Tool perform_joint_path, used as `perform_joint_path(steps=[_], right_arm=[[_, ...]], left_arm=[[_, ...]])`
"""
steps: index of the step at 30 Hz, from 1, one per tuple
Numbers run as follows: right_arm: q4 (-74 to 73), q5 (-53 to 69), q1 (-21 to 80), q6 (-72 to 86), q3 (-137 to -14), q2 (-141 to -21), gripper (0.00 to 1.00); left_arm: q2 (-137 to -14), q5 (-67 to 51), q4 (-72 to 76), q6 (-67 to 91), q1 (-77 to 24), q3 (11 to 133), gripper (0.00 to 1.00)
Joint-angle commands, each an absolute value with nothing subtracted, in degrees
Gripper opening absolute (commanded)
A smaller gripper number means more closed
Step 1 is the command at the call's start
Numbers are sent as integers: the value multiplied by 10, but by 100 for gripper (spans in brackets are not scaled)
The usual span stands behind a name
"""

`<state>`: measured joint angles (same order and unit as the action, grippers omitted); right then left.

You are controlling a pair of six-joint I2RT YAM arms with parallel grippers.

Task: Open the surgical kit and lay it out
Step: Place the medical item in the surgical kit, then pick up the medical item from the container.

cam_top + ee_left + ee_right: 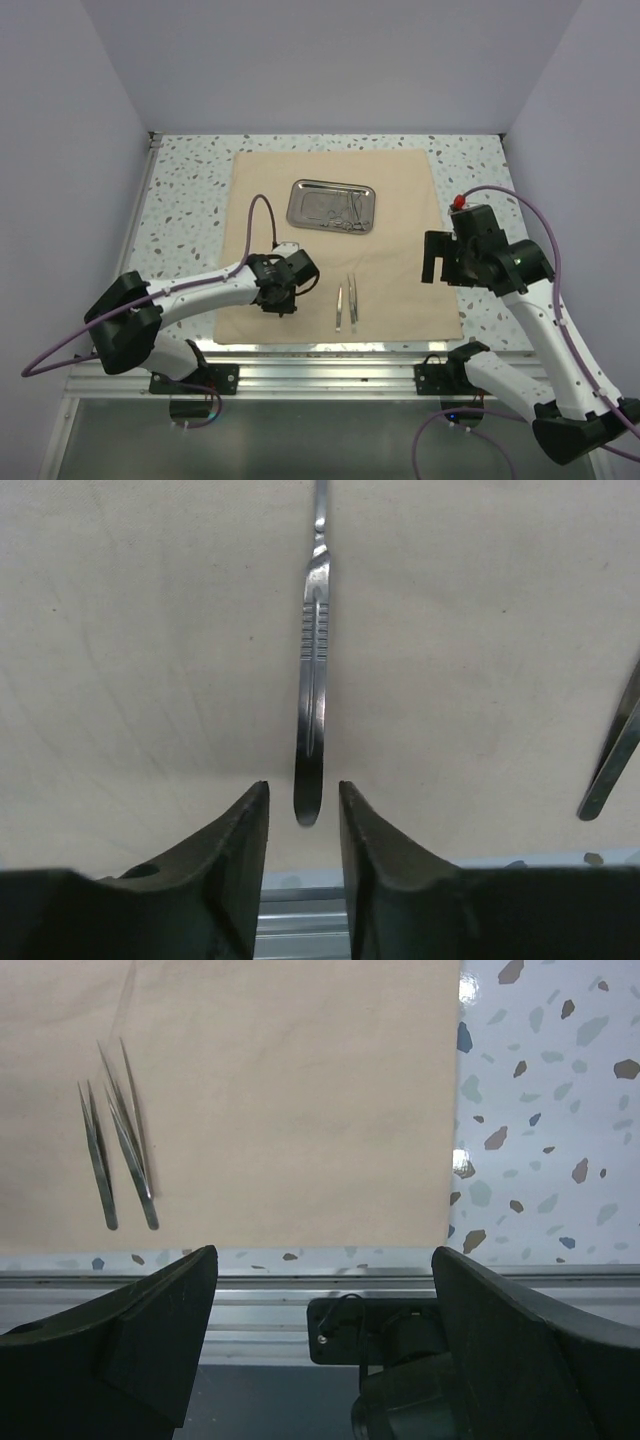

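The surgical kit's beige cloth lies spread flat on the table. On its far half sits the steel tray with several slim instruments inside. Three tweezers lie side by side near the cloth's front edge, and the right wrist view shows them too. A flat steel scalpel handle lies on the cloth. Its near end sits between the tips of my left gripper, which is narrowly open with a gap on each side. My right gripper hangs wide open over the table's front right, holding nothing.
The speckled tabletop shows around the cloth. An aluminium rail runs along the near edge, with a black arm mount below the right gripper. One tweezers tip lies to the right of the scalpel handle. Grey walls enclose three sides.
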<state>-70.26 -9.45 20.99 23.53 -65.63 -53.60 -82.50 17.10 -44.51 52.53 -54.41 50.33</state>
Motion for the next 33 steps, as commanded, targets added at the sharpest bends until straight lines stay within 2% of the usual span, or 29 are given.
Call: perform_joint_path(steps=[1, 3, 6, 11, 14, 22, 28, 33], right_arm=[[-698, -87, 216, 233, -653, -524, 92], [-695, -87, 216, 232, -654, -526, 92], [-681, -77, 219, 231, -666, -539, 92], [-621, -26, 218, 223, -725, -604, 96], [-587, -3, 219, 223, -774, -681, 93], [-497, 21, 218, 230, -924, -937, 85], [-496, 40, 219, 217, -1069, -1119, 71], [-505, 30, 220, 212, -1185, -1264, 51]], left_arm=[[-804, 189, -442, 570, -548, 510, 41], [-807, 203, -448, 561, -548, 536, 58], [-833, 229, -473, 534, -549, 599, 77], [-898, 249, -519, 478, -545, 727, 81], [-918, 239, -522, 452, -527, 770, 81], [-839, 169, -491, 407, -443, 738, 81], [-788, 171, -496, 388, -422, 708, 82], [-761, 161, -473, 376, -413, 678, 81]])
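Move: The left hand has the handle end of the scalpel between its barely opened fingers down on the cloth; the scalpel's middle is about 4 cm ahead, 1 cm to the right and level. From it the single tweezers lie 14 cm right and 1 cm ahead. For the right hand, the scissors in the tray are about 30 cm ahead, 17 cm left and 15 cm below; the tray's middle is 31 cm ahead and 24 cm left, the tweezers pair 1 cm ahead and 18 cm left. The left hand opens wide to let go of the scalpel's handle and withdraws up about 12 cm and forward some 9 cm, swinging out to its right and back again while its fingers tip slightly outward. Soon after, the right hand sweeps forward nearly 28 cm and left about 15 cm to the scissors end of the tray, rising a little before sinking ever more steeply and narrowing its wide-open fingers to roughly half, without reaching the instruments. ##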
